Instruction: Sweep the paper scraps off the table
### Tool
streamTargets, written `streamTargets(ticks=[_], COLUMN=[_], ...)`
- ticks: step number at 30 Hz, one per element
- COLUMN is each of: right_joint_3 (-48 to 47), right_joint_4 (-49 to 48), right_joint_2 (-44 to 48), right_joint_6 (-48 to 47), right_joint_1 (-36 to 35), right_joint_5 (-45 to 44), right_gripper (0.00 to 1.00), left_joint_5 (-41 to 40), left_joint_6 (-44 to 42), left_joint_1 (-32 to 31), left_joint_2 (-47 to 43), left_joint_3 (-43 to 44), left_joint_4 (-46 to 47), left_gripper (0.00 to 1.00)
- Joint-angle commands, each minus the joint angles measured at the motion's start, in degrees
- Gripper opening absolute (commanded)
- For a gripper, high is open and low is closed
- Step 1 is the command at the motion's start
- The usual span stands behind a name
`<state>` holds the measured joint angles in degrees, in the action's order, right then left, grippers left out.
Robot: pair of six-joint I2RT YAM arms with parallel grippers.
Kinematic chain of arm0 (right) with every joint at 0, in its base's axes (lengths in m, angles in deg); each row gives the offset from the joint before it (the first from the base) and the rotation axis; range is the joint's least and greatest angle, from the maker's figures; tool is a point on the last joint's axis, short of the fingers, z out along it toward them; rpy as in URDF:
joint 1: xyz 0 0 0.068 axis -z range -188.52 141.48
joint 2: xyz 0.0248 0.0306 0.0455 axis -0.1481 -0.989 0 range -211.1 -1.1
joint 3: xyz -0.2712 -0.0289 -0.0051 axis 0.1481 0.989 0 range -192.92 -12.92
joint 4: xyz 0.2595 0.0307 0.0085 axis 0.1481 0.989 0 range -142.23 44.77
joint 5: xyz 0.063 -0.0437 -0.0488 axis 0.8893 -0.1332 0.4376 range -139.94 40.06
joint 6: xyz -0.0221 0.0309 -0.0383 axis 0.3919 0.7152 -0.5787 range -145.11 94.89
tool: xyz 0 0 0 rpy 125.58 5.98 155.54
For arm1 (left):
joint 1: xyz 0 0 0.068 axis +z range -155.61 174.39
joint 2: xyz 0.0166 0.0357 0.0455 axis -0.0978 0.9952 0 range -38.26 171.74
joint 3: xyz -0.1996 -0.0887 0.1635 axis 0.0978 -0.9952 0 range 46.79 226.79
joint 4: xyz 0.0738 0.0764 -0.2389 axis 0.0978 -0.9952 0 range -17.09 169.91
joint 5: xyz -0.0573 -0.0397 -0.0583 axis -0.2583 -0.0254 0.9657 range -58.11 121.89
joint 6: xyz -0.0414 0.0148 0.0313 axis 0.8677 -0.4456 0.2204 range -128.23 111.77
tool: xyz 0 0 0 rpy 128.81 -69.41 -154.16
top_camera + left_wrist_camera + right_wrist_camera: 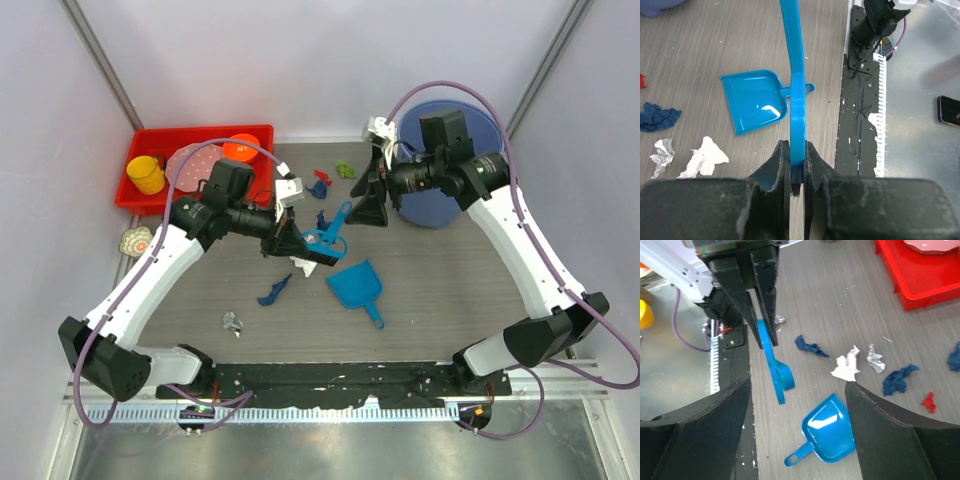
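My left gripper is shut on the blue hand brush and holds it above the table's middle; in the left wrist view the jaws pinch the brush's bristle end. The blue dustpan lies flat just beyond, also in both wrist views. My right gripper is open and empty, hovering beside the brush's handle end. Paper scraps lie around: dark blue, silver, red, green, white.
A red tray with a yellow cup and an orange bowl stands at the back left. A patterned dish sits left of the table. A blue tub is at the back right. A metal rail runs along the near edge.
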<state>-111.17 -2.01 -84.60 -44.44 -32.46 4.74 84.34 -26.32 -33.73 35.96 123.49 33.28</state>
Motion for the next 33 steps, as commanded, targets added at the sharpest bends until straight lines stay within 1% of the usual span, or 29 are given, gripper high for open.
streamTargets(ticks=[1, 6, 7, 8, 11, 13, 14, 16, 17, 19, 20, 22, 23, 24, 25, 26, 27, 28, 29, 30, 31, 32, 33], right_joint_3=[-3.43, -3.61, -3.78, -3.87, -3.61, -3.61, -3.78, -4.05, -3.96, -3.70, -3.43, -2.56, -1.16, -0.19, 0.69, 1.74, 1.93, 2.10, 2.19, 2.11, 1.76, 1.06, 0.79], right_joint_4=[0.94, 2.16, 3.30, 3.74, 4.98, 4.89, 4.80, 4.63, 4.71, 4.63, 4.54, 2.71, 1.04, -1.15, -4.74, -5.65, -6.26, -6.88, -7.23, -7.50, -7.50, -7.24, -7.06], right_joint_2=[-0.25, -2.62, -3.15, -3.33, -3.42, -3.42, -3.33, -3.33, -3.16, -2.81, -2.37, -1.75, -1.05, 0.26, 0.79, 1.23, 1.41, 1.76, 1.85, 1.77, 1.51, 1.24, 1.15], right_joint_6=[-2.29, -3.34, -3.78, -4.57, -5.45, -5.72, -5.72, -5.37, -5.36, -5.36, -5.36, -3.71, -2.04, 0.59, 4.18, 5.52, 6.75, 8.16, 12.09, 14.13, 16.32, 18.78, 19.24], right_joint_1=[-3.03, -5.85, -6.11, -6.11, -6.20, -6.20, -6.20, -6.20, -6.20, -6.20, -6.20, -6.20, -6.20, -6.20, -6.20, -6.20, -6.20, -6.20, -6.20, -6.29, -6.20, -6.20, -6.12], right_joint_5=[2.90, 1.40, 1.23, 1.05, 0.70, 1.48, 2.18, 2.54, 2.72, 2.54, 2.02, 1.05, -0.17, -5.14, -7.80, -10.53, -14.03, -21.12, -26.15, -30.81, -39.38, -42.34, -44.55], right_gripper=[0.77, 0.65, 0.59, 0.56, 0.53, 0.47, 0.40, 0.31, 0.21, 0.10, 0.02, 0.01, 0.01, 0.01, 0.01, 0.01, 0.01, 0.01, 0.01, 0.01, 0.01, 0.01, 0.01], left_joint_5=[1.61, 1.25, 1.34, 1.17, 0.03, -0.59, -0.68, -0.59, -0.59, -1.11, -1.38, -2.78, -3.48, -4.27, -4.89, -7.07, -8.57, -10.59, -14.79, -17.61, -20.08, -22.45, -26.13], left_joint_6=[0.51, 1.03, 1.04, 1.04, 1.47, 1.30, 1.39, 1.65, 1.91, 2.35, 2.62, 3.40, 4.63, 5.16, 5.60, 6.04, 7.79, 8.41, 9.38, 11.47, 12.80, 13.60, 14.47], left_joint_1=[-0.80, -0.80, -0.88, -0.88, -0.80, -0.80, -0.80, -0.88, -0.80, -0.80, -0.80, -0.88, -0.80, -0.88, -0.80, -0.80, -0.88, -0.80, -0.88, -0.80, -0.88, -0.88, -0.80], left_joint_2=[-0.74, -0.30, -0.30, -0.30, -0.30, 0.22, 0.32, 0.40, 0.49, 0.58, 0.75, 0.84, 1.02, 1.11, 1.11, 1.02, 0.85, 0.84, 0.84, 0.76, 1.02, 1.11, 1.46], left_joint_3=[2.92, 3.19, 3.19, 3.19, 2.92, 2.75, 2.75, 2.75, 2.66, 2.66, 2.66, 2.48, 2.31, 2.05, 1.61, 1.43, 1.25, 1.17, 1.25, 1.43, 2.12, 2.65, 3.35], left_joint_4=[-0.57, 0.22, 0.31, 0.49, 1.45, 1.72, 1.81, 2.16, 2.51, 2.95, 3.04, 3.82, 4.26, 4.62, 5.49, 6.11, 6.72, 7.86, 8.48, 8.84, 9.71, 9.72, 9.72], left_gripper=[0.00, 0.00, 0.00, 0.00, 0.00, 0.00, 0.00, 0.00, 0.00, 0.00, 0.00, 0.01, 0.20, 0.33, 0.46, 0.69, 0.79, 0.82, 0.86, 0.87, 0.87, 0.88, 0.88])
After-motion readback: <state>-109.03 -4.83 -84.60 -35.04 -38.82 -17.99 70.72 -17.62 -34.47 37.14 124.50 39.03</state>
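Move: The left gripper still holds the blue brush by its head; its handle's free end lies about 4 cm ahead, 9 cm right and 5 cm above. From the open right gripper that end is some 2 cm back, 3 cm left and 2 cm below. About 35 cm below the right gripper lie the dustpan, 5 cm back and 2 cm left; the white scrap, 14 cm left and 1 cm ahead; and the blue scrap, 9 cm left and 9 cm ahead. Ease the right gripper left, back and slightly down onto the brush handle and pinch it shut while the left keeps the head steady. Only then open the left fingers and swing them forward about 4 cm, turning counter-clockwise, as the right carries the brush forward some 5 cm and a little right, turning about 25 degrees clockwise. ##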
